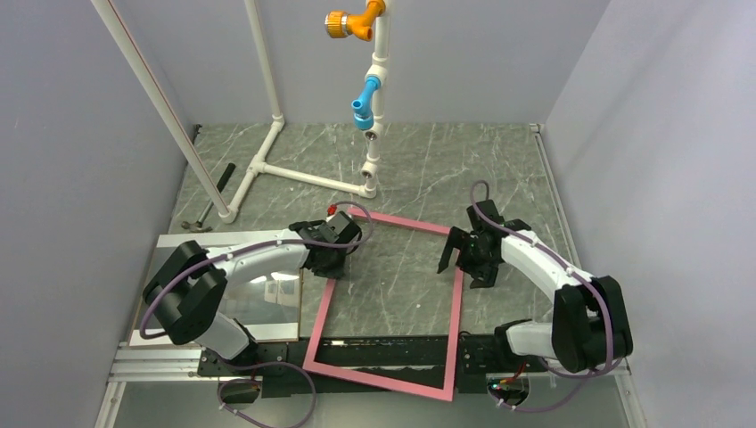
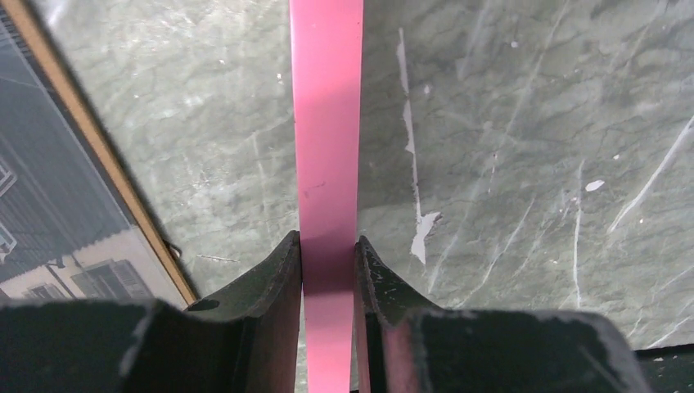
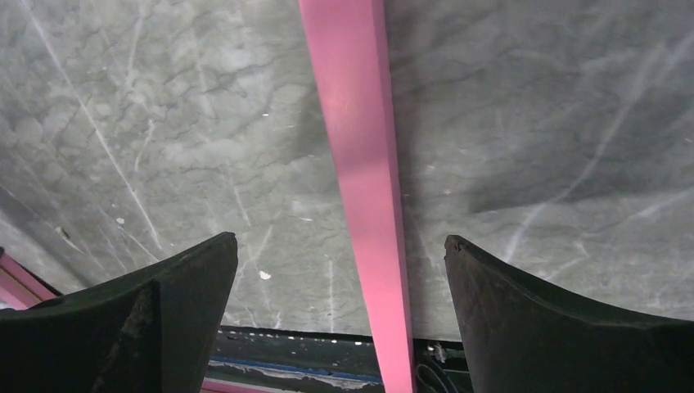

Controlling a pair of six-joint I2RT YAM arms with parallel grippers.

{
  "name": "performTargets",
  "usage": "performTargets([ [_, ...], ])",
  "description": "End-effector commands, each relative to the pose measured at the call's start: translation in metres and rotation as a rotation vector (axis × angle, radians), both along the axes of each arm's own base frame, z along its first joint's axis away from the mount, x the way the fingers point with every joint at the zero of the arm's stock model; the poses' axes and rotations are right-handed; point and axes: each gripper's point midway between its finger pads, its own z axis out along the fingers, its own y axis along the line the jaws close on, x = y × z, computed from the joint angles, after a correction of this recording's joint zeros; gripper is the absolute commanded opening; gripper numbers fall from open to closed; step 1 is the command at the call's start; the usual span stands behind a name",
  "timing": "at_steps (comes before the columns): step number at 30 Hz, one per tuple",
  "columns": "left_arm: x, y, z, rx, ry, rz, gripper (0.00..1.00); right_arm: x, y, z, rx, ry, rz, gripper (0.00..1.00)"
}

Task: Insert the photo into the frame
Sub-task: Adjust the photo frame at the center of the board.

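The pink frame [image 1: 456, 303] lies flat and slightly turned on the grey marble table, its near edge over the black rail. My left gripper [image 1: 330, 260] is shut on the frame's left rail [image 2: 327, 123]; both fingers [image 2: 282, 278] press against the pink strip. My right gripper [image 1: 464, 259] stands wide open astride the right rail [image 3: 360, 147], its fingertips [image 3: 209, 262] apart from it on either side. The photo [image 1: 272, 312], a glossy print of a house, lies left of the frame, partly under my left arm. Its tan-edged corner [image 2: 49, 205] shows in the left wrist view.
A white pipe stand [image 1: 374, 89] with orange and blue fittings rises at the back centre, its base tubes [image 1: 303, 176] running along the table. A small hammer-like tool [image 1: 214, 201] lies at the back left. A black rail [image 1: 392, 349] runs along the near edge. Grey walls close in on both sides.
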Motion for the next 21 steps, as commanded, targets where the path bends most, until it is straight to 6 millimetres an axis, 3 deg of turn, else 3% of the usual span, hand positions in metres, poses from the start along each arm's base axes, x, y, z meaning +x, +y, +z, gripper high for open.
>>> performTargets([
  [1, 0.013, 0.003, 0.016, -0.072, -0.059, 0.132, 0.0, 0.024, 0.017, 0.011, -0.021, -0.075, 0.06, 0.99],
  [7, 0.018, 0.013, 0.016, -0.074, -0.064, 0.169, 0.0, 0.02, 0.034, 0.002, -0.028, -0.068, 0.102, 0.92],
  [11, 0.018, 0.016, 0.015, -0.058, -0.065, 0.157, 0.07, 0.024, 0.027, -0.005, -0.074, -0.083, 0.091, 0.86],
  [17, 0.019, 0.017, 0.017, -0.047, -0.073, 0.123, 0.39, 0.043, 0.016, -0.002, -0.161, -0.128, 0.103, 0.79],
  [21, 0.022, 0.019, 0.027, -0.047, -0.106, 0.105, 0.76, 0.057, 0.01, -0.004, -0.219, -0.148, 0.122, 0.72],
])
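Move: The left hand already pinches the photo frame's left bar at its fingertips; the frame's far bar has its middle about 11 cm ahead and 14 cm to the right. The photo panel's middle lies roughly 23 cm left and 3 cm back, the pipe corner some 18 cm ahead and 8 cm right. The right hand, wide open, straddles the frame's right bar, which is about 1 cm right and 1 cm below, with the far right corner some 8 cm ahead, level sideways. Keeping its pinch on the left bar, the left hand draws it about 2.5 cm left, towards the photo panel, and slightly forward while turning some 8 degrees counter-clockwise, then stops and opens, letting go of the bar. The right hand travels left with the frame for about 3 cm, then doubles back a little to the right while reaching some 2 cm forward and sinking about 1 cm, tilting its left side down and starting to narrow its fingers around the right bar without yet pinching it. ##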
